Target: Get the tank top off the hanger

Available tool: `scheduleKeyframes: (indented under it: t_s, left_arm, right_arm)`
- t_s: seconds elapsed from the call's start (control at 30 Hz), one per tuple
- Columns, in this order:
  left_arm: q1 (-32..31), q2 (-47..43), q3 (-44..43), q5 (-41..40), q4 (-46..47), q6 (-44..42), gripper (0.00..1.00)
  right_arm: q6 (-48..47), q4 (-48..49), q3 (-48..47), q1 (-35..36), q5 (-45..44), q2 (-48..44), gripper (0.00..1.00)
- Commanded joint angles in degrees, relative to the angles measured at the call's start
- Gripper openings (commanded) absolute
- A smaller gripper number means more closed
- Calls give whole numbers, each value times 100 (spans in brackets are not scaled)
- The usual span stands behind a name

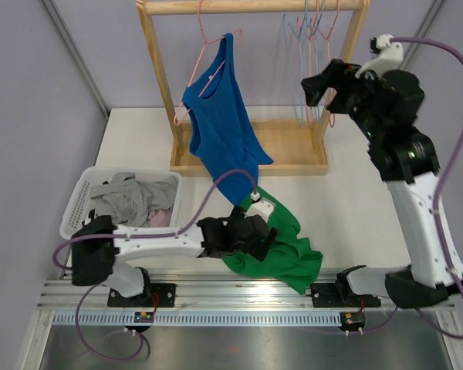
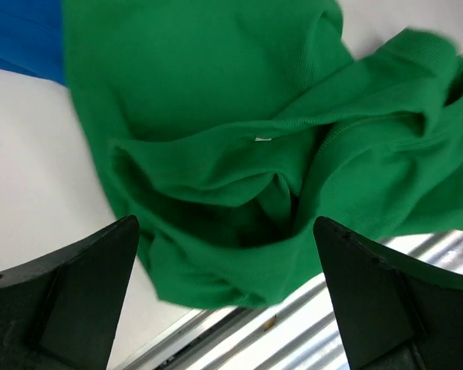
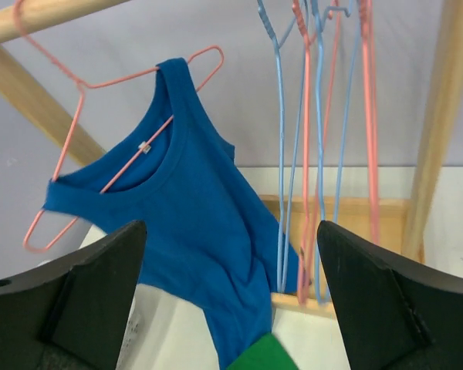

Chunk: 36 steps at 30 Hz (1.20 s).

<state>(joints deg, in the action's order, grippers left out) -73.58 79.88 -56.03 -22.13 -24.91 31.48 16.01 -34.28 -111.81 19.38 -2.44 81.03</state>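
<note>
A blue tank top (image 1: pixel 220 116) (image 3: pixel 193 208) hangs on a tilted pink hanger (image 1: pixel 208 35) (image 3: pixel 77 85) hooked over the wooden rack's top rod. One strap sits over the hanger's raised end, and the hem droops to the table. High at the right, my right gripper (image 1: pixel 310 89) (image 3: pixel 231 227) stands open and empty, facing the tank top from a distance. Low over a crumpled green garment (image 1: pixel 285 247) (image 2: pixel 216 116) near the table's front edge hangs my left gripper (image 1: pixel 262 231) (image 2: pixel 225 227), open, with nothing between its fingers.
The wooden rack (image 1: pixel 158 69) stands at the back of the table, with several empty blue and pink hangers (image 1: pixel 309 46) (image 3: pixel 316 116) on its right end. A white laundry basket (image 1: pixel 73 208) with grey clothes (image 1: pixel 131 196) sits at front left. A metal rail (image 1: pixel 239 289) runs along the near edge.
</note>
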Motion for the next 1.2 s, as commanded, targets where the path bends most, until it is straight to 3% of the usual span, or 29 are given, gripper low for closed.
scheduleKeyframes:
  t_s: [0.0,0.07,0.17,0.3,0.4,0.43,0.6,0.87,1.1,1.17]
  left_arm:
    - [-60,964,-347,112,811,121,99]
    - [-77,1345,-505,147,970,174,99]
    - [-104,2013,-681,253,1084,253,99]
    - [-200,2550,-751,341,1154,376,93]
    - [-262,2700,-725,228,1102,516,18]
    - [-279,2613,-725,122,928,560,0]
    - [-586,1779,-1102,-1429,-346,744,0]
    - [-596,73,-2103,-3489,-3307,1421,0]
    - [113,-701,-3255,-4562,-5986,2351,0]
    - [422,-990,-3344,-4642,-6227,2432,0]
  right_arm:
    - [-133,332,1172,-30,138,-1491,99]
    - [-125,544,2192,-22,77,-2454,100]
    - [-54,563,2986,-30,-20,-3441,99]
    - [16,221,3437,-22,-20,-4191,99]
    - [51,10,3499,-30,50,-4517,100]
    - [34,-25,3491,-30,68,-4570,99]
    - [-28,-193,3420,-30,24,-4834,99]
    - [139,-149,3727,-30,120,-5106,99]
    - [227,1,3825,-30,200,-5098,100]
    - [236,44,3816,-22,226,-5071,100]
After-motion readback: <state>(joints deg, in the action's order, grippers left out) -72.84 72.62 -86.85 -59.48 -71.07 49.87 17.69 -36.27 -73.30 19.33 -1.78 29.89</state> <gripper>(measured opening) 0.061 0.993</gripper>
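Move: The green tank top lies crumpled on the table below the open left hand, its middle about 5 cm to the right, 2 cm farther out and 11 cm down. From that hand the basket is some 35 cm left, 12 cm ahead and 9 cm down; the blue tank top hangs about 26 cm ahead, 7 cm left and 15 cm up. From the open right hand the blue tank top is roughly 13 cm left, 4 cm ahead and 18 cm down, and the freed hangers about 10 cm straight ahead and 5 cm lower. The left hand sinks about 10 cm while easing some 7 cm right, shuts on the middle of the green tank top, then hoists it nearly 30 cm, swinging left towards the basket and a little forward, the wrist turning counter-clockwise with the fingers tipping up. The right hand, open throughout, backs quickly away from the freed hangers by about 20 cm, drifting right, and then all but stops. ##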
